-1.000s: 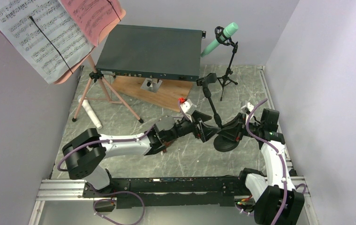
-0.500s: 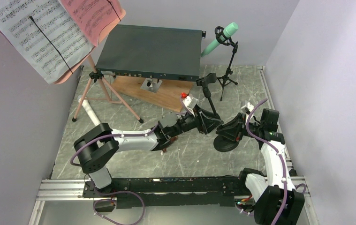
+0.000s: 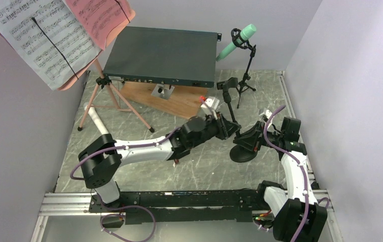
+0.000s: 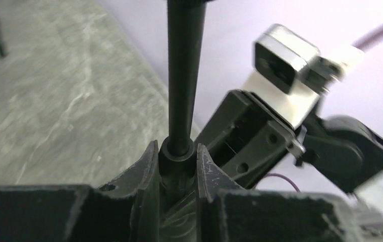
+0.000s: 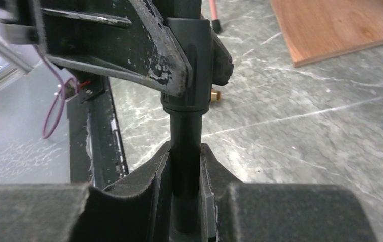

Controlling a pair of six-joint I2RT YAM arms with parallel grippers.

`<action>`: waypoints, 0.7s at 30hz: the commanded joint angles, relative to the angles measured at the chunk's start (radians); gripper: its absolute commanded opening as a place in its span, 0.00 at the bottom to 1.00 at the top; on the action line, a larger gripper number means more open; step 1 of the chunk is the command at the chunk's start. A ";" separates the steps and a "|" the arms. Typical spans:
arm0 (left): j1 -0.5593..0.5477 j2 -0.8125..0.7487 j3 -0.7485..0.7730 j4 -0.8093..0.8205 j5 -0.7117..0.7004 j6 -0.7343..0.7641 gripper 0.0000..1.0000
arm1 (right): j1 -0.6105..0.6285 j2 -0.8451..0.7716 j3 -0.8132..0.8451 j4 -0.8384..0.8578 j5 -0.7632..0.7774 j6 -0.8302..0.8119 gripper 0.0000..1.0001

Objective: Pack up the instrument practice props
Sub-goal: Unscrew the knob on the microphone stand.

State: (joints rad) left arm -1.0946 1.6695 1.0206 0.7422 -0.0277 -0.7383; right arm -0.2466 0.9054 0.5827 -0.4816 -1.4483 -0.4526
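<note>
A black mic mount stands mid-table on its round base [image 3: 243, 152], its pole [image 3: 231, 108] rising to an empty clip [image 3: 228, 83]. My left gripper [image 3: 232, 129] is shut on the pole's collar [image 4: 178, 154]. Just below it, near the base, my right gripper [image 3: 245, 141] is shut on the same pole [image 5: 186, 151]. The right wrist view shows the left fingers [image 5: 128, 45] clamped on the collar above. A mint microphone [image 3: 237, 41] sits on a black tripod mount [image 3: 244, 75] behind. The pink music stand [image 3: 109, 96] holds white [image 3: 33, 35] and red [image 3: 101, 17] pages. A white microphone [image 3: 97, 121] lies by its legs.
A big dark grey metal box [image 3: 164, 53] rests on a wooden board [image 3: 174, 101] at the back centre. Walls close in on the left, back and right. The aluminium rail [image 3: 68, 201] with the arm bases runs along the near edge.
My left gripper has reached right to the mount's pole and closed on it; the pole's clip has shifted slightly right. The right gripper has kept its grip and place.
</note>
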 commanded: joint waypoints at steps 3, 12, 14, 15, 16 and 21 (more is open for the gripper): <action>-0.094 0.069 0.526 -1.041 -0.477 -0.424 0.00 | 0.004 -0.007 0.020 0.117 0.080 0.069 0.00; -0.135 0.143 0.672 -1.129 -0.531 -0.350 0.07 | -0.006 -0.006 0.015 0.151 0.075 0.112 0.00; -0.134 0.077 0.563 -0.934 -0.478 -0.212 0.28 | -0.009 -0.005 0.018 0.147 0.042 0.108 0.00; -0.134 0.039 0.487 -0.832 -0.439 -0.158 0.45 | -0.012 -0.003 0.022 0.135 0.028 0.094 0.00; -0.133 -0.001 0.414 -0.723 -0.408 -0.110 0.62 | -0.014 -0.003 0.025 0.122 0.009 0.081 0.00; -0.102 -0.171 0.106 -0.411 -0.212 0.061 0.99 | -0.021 -0.005 0.036 0.071 -0.067 0.026 0.00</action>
State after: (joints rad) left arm -1.2163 1.6405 1.2861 -0.0082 -0.4255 -0.8612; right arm -0.2604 0.9100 0.5816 -0.4183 -1.3815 -0.3721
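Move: The knob on the microphone stand is already between the left fingers, 0 cm away. From the left hand, the right hand's grip on the pole is about 2 cm back, 1 cm right and 5 cm lower; the round base is some 6 cm back, 4 cm right and 12 cm down. From the right hand, the knob is roughly 2 cm ahead, 1 cm left and 5 cm above. Left hand twists the gripped knob some 40 degrees counter-clockwise, then opens and draws back; right keeps the pole. ##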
